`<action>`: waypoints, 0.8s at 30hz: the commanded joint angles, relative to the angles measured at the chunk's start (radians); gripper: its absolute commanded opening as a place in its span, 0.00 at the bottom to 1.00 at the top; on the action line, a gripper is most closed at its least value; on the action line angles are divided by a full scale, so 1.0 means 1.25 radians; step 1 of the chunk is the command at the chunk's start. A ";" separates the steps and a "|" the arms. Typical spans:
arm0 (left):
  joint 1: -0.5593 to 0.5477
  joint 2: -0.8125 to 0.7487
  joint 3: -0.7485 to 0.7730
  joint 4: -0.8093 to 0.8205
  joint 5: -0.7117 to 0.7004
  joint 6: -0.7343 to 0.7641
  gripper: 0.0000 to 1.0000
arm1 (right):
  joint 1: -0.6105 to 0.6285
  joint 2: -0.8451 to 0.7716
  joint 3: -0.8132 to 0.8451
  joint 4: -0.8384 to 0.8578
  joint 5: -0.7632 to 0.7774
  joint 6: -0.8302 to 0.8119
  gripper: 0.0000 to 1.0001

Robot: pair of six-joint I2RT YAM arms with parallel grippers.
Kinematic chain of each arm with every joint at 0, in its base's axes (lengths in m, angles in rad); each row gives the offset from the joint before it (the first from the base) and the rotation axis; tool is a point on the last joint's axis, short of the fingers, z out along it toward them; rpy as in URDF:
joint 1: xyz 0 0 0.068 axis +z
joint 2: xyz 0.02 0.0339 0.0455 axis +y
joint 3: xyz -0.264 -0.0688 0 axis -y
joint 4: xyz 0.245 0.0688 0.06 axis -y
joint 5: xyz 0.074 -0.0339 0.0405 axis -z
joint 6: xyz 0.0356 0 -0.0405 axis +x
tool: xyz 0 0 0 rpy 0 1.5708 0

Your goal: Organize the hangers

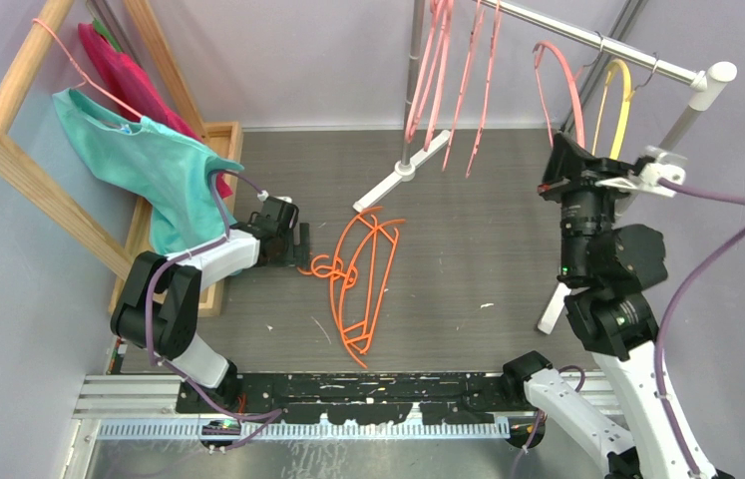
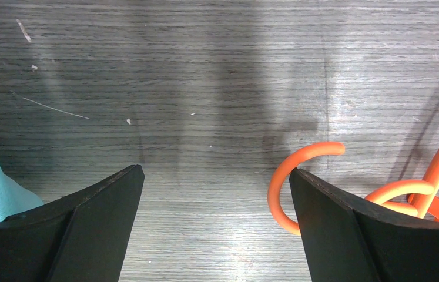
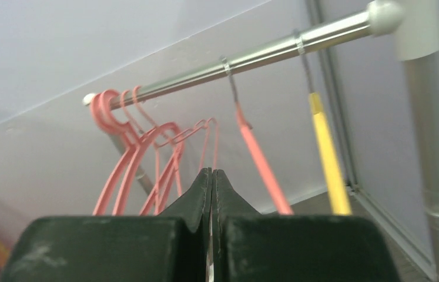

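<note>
Several orange hangers (image 1: 363, 279) lie tangled flat on the table's middle. My left gripper (image 1: 300, 247) rests low at their left end and stands open (image 2: 217, 173). An orange hook (image 2: 287, 182) curls just inside its right finger, and nothing is gripped. Several pink hangers (image 1: 443, 70) hang from the metal rail (image 1: 587, 40). Further right hang one more pink hanger (image 1: 562, 80) and a yellow hanger (image 1: 615, 100). My right gripper (image 1: 555, 140) is raised below the rail, shut (image 3: 212, 171) and empty. Ahead of it are the pink hangers (image 3: 140, 158), the lone pink one (image 3: 261, 158) and the yellow one (image 3: 328, 158).
A wooden rack (image 1: 19, 150) leans at the left. It carries a teal cloth (image 1: 139, 160) on a thin pink hanger and a magenta cloth (image 1: 124, 70). The rail's white foot (image 1: 403, 175) rests on the table just beyond the orange pile. Its right post (image 1: 692, 115) stands beside my right arm.
</note>
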 commanded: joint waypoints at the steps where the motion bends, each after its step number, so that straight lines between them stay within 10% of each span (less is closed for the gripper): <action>1: -0.002 -0.023 0.022 0.014 0.014 0.001 0.98 | 0.003 0.044 0.057 -0.001 0.189 -0.092 0.01; 24: -0.002 -0.008 0.031 -0.005 0.008 0.001 0.98 | 0.003 0.189 0.065 0.358 0.440 -0.377 0.01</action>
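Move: The yellow hanger hangs about 10 cm ahead of the right hand and 9 cm to its right, its middle some 4 cm higher. The single pink hanger beside it is roughly 13 cm ahead and 3 cm to the right, at similar height; the rack's right post stands about 7 cm ahead and 20 cm to the right. From the left hand the yellow hanger lies some 58 cm right, 3 cm ahead and 53 cm up. Towards the yellow hanger on the rail, the right hand swings about 6 cm right, then also eases some 4 cm forward, its shut and empty fingers coming up beside the hanger. The wrist turns roughly 30 degrees clockwise as it goes and tips down a little; whether the fingers touch the hanger can't be seen. ##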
